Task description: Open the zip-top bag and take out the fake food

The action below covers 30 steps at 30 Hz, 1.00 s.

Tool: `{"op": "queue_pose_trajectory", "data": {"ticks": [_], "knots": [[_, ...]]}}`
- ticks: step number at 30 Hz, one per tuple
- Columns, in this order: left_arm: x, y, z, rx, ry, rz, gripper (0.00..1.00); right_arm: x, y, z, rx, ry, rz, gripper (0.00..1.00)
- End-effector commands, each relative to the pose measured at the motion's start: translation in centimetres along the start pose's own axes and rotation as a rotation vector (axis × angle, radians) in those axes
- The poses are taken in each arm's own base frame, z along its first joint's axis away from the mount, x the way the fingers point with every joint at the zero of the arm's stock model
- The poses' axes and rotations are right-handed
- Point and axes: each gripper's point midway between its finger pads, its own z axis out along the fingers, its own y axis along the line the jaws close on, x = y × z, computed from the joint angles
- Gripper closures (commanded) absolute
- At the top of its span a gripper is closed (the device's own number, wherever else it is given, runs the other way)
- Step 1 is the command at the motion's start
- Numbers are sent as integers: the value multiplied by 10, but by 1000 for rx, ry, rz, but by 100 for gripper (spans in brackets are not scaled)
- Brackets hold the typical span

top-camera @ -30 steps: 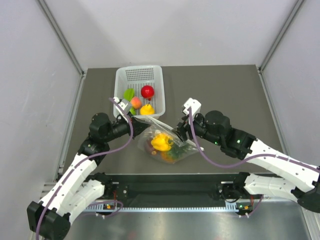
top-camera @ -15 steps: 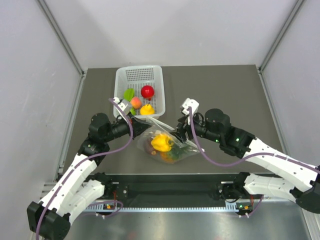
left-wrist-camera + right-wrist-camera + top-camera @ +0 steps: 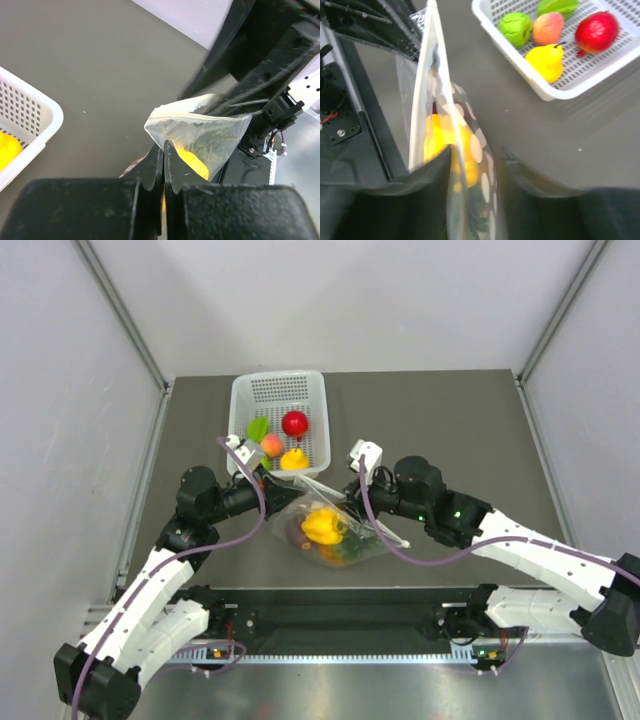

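The zip-top bag [image 3: 335, 530], clear with cream dots, hangs slightly lifted at the table's middle. Inside it show the fake food's yellow pepper [image 3: 320, 525] and darker pieces. My left gripper [image 3: 270, 478] is shut on the bag's upper left edge; in the left wrist view its jaws pinch the plastic [image 3: 200, 127] at the corner [image 3: 164, 146]. My right gripper [image 3: 475, 160] straddles the bag's white zip strip [image 3: 422, 100]. Its jaws stand partly apart: the left finger [image 3: 432, 172] touches the strip, and the right finger [image 3: 522, 175] is clear of the dotted plastic [image 3: 480, 165].
A white perforated basket [image 3: 240, 400] stands behind the bag, holding a red apple [image 3: 294, 423], a yellow pear [image 3: 294, 459], a peach piece [image 3: 271, 446] and green pieces [image 3: 257, 428]. Its near rim [image 3: 540, 92] is close to the left gripper. Grey walls enclose the table.
My right arm has moved left onto the bag and its jaws have narrowed around the zip edge. The left gripper keeps its grip in the same place.
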Motion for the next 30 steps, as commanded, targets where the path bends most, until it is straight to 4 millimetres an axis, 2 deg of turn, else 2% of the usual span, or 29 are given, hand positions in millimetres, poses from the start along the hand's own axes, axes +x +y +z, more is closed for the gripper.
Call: {"op": "queue_pose_trajectory", "data": {"ticks": [1,3,4,5,6,8,10,11,13,15,18,21,23,24,26,27,28,30], "knots": [[-19,-11,0,51,-68,62,100,-8,9,6,-74,-26,-10,69],[-21,-9,1,41,-72,60,97,-7,12,7,-91,-16,-8,86],[-23,-6,2,26,-76,58,91,-5,11,6,-84,-9,-2,100],[-24,-4,3,14,-77,53,91,-6,9,5,-70,-11,0,100],[-27,-2,3,-1,-83,52,77,-10,6,1,-52,-22,3,100],[-29,7,5,-46,-82,39,62,-14,-14,-7,47,-22,11,100],[-37,11,6,-72,-96,37,40,-21,-37,-19,150,-35,58,100],[-41,13,7,-86,-102,33,37,-26,-45,-26,185,-41,68,100],[-52,17,7,-123,-130,15,36,-32,-67,-41,285,-59,90,100],[-64,17,8,-144,-165,-21,35,-39,-81,-52,355,-71,102,100],[-78,6,13,-118,-216,-80,35,-45,-90,-62,417,-87,120,100],[-85,-16,24,-42,-243,-132,35,-52,-93,-67,443,-110,144,100],[-77,-27,42,-22,-208,-146,34,-53,-91,-65,434,-114,152,100],[-62,-35,57,-5,-156,-167,34,-52,-91,-64,435,-116,159,100],[-49,-38,73,-5,-122,-188,34,-43,-93,-57,441,-95,183,100],[-30,-42,88,11,-66,-237,34,-40,-94,-54,448,-92,194,100],[-27,-45,95,26,-67,-253,34,-30,-96,-51,457,-75,209,100],[-6,-44,105,22,-27,-323,34,-19,-98,-44,471,-63,247,100]]}}
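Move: The zip-top bag hangs with its mouth up. One end of its rim is already pinched in the left fingers, and the near-shut right fingers straddle the rim about 1 cm from their pinch point. Inside, the yellow pepper lies some 5 cm right, 2 cm back and 11 cm below the left hand, with green leaves about 5 cm right of the pepper and 2 cm back. The pear in the basket is roughly 22 cm ahead, 4 cm left and 22 cm below the left hand. The bag's rim is pinched shut in the right fingers, then drawn about 8 cm right and 6 cm forward, that hand turning clockwise some 25 degrees. The left fingers let go of their end and open to about two thirds; the left hand lifts slightly forward, then swings right about 10 cm after the bag and sinks again, tips tilting down, to just short of the mouth. ##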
